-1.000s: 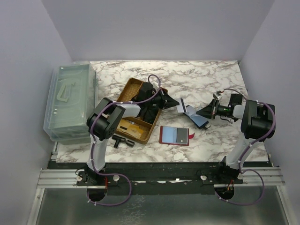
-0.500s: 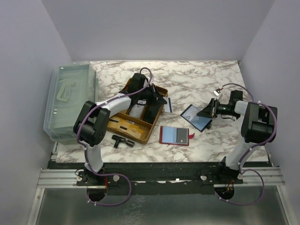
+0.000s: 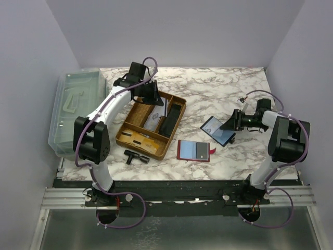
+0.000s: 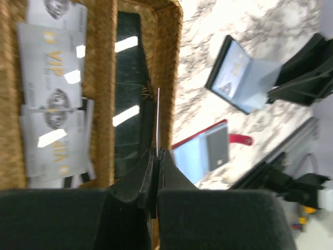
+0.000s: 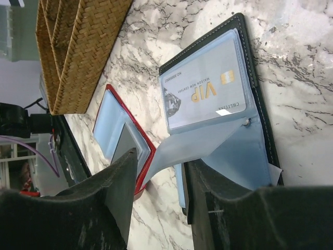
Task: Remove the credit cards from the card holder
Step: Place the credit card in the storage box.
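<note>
The black card holder (image 3: 218, 130) lies open on the marble, and a silver VIP credit card (image 5: 204, 92) sits in its clear sleeve. My right gripper (image 5: 161, 161) is open at the holder's right edge. A pale blue flap (image 5: 179, 148) of the holder rises between its jaws without being pinched. My left gripper (image 4: 157, 152) hovers over the wicker tray (image 3: 134, 140), shut on a thin card (image 4: 158, 120) seen edge-on. Several silver cards (image 4: 49, 104) lie in the tray's middle compartment. A black wallet (image 4: 128, 94) fills the compartment beside them.
A red card holder (image 3: 195, 150) lies open between the tray and the black holder. A black T-shaped tool (image 3: 136, 156) rests near the table's front edge. A clear plastic bin (image 3: 78, 112) stands along the left side.
My left arm swung away from the black holder to over the tray's far end, still shut on a card. My right gripper opened and the holder dropped flatter.
</note>
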Controlling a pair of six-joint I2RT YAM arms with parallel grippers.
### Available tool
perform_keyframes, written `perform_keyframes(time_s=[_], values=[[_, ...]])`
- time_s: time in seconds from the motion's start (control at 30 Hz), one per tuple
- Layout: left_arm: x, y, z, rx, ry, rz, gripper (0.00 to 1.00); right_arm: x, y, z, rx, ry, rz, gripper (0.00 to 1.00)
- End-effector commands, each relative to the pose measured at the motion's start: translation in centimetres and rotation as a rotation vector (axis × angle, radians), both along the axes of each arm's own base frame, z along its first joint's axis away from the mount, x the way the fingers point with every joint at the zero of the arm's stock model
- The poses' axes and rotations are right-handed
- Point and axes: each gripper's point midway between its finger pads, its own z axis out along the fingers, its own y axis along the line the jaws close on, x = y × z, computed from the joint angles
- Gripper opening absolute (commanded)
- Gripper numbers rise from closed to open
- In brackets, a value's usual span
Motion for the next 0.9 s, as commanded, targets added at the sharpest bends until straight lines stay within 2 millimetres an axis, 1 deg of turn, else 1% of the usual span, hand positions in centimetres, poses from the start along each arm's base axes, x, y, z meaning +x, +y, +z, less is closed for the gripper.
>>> perform_keyframes(time_s=[0.0, 0.13, 0.23, 0.33, 0.47, 0.6, 0.87], values=[[-1.0, 4.1, -2.1, 0.276, 0.002, -0.130, 0.00, -0.1, -0.1, 0.9, -0.039, -0.056, 0.020, 0.46], [-0.1, 5.6, -1.8, 0.390, -0.047, -0.177, 0.00, -0.1, -0.1, 1.0, -0.038, -0.060, 0.026, 0.46], [0.4, 6.4, -1.7, 0.444, -0.090, -0.224, 0.00, -0.1, -0.1, 0.9, -0.039, -0.057, 0.028, 0.46], [0.5, 6.5, -2.2, 0.463, -0.094, -0.270, 0.00, -0.2, -0.1, 0.8, -0.036, -0.053, 0.030, 0.47], [0.6, 6.7, -3.5, 0.485, -0.076, -0.302, 0.00, -0.2, -0.1, 0.9, -0.037, -0.055, 0.033, 0.47], [0.9, 6.5, -4.4, 0.487, -0.064, -0.320, 0.00, -0.3, -0.1, 0.9, -0.043, -0.059, 0.033, 0.47], [1.4, 6.1, -5.4, 0.478, -0.054, -0.337, 0.00, -0.3, -0.1, 0.8, -0.041, -0.057, 0.032, 0.47]])
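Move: The left gripper already holds a card pinched shut, and is taking it to the silver card pile in the basket's middle compartment, about 3 cm to its left, level fore and aft, some 13 cm below. The black cards lie about 6 cm to the right of the pile and 2 cm nearer; the empty compartment is about 8 cm to the pile's left. From the right gripper, the pile lies about 32 cm to the left and 4 cm ahead. Bring the left gripper about 6 cm left over the basket's middle compartment, rising slightly at first, then sinking to end nearly 6 cm lower. Meanwhile swing the fingers from slanting rightward to mostly down, nearly 30 degrees, with a clockwise turn, so the card's free end comes down towards the silver pile. Keep the fingers shut on it. ##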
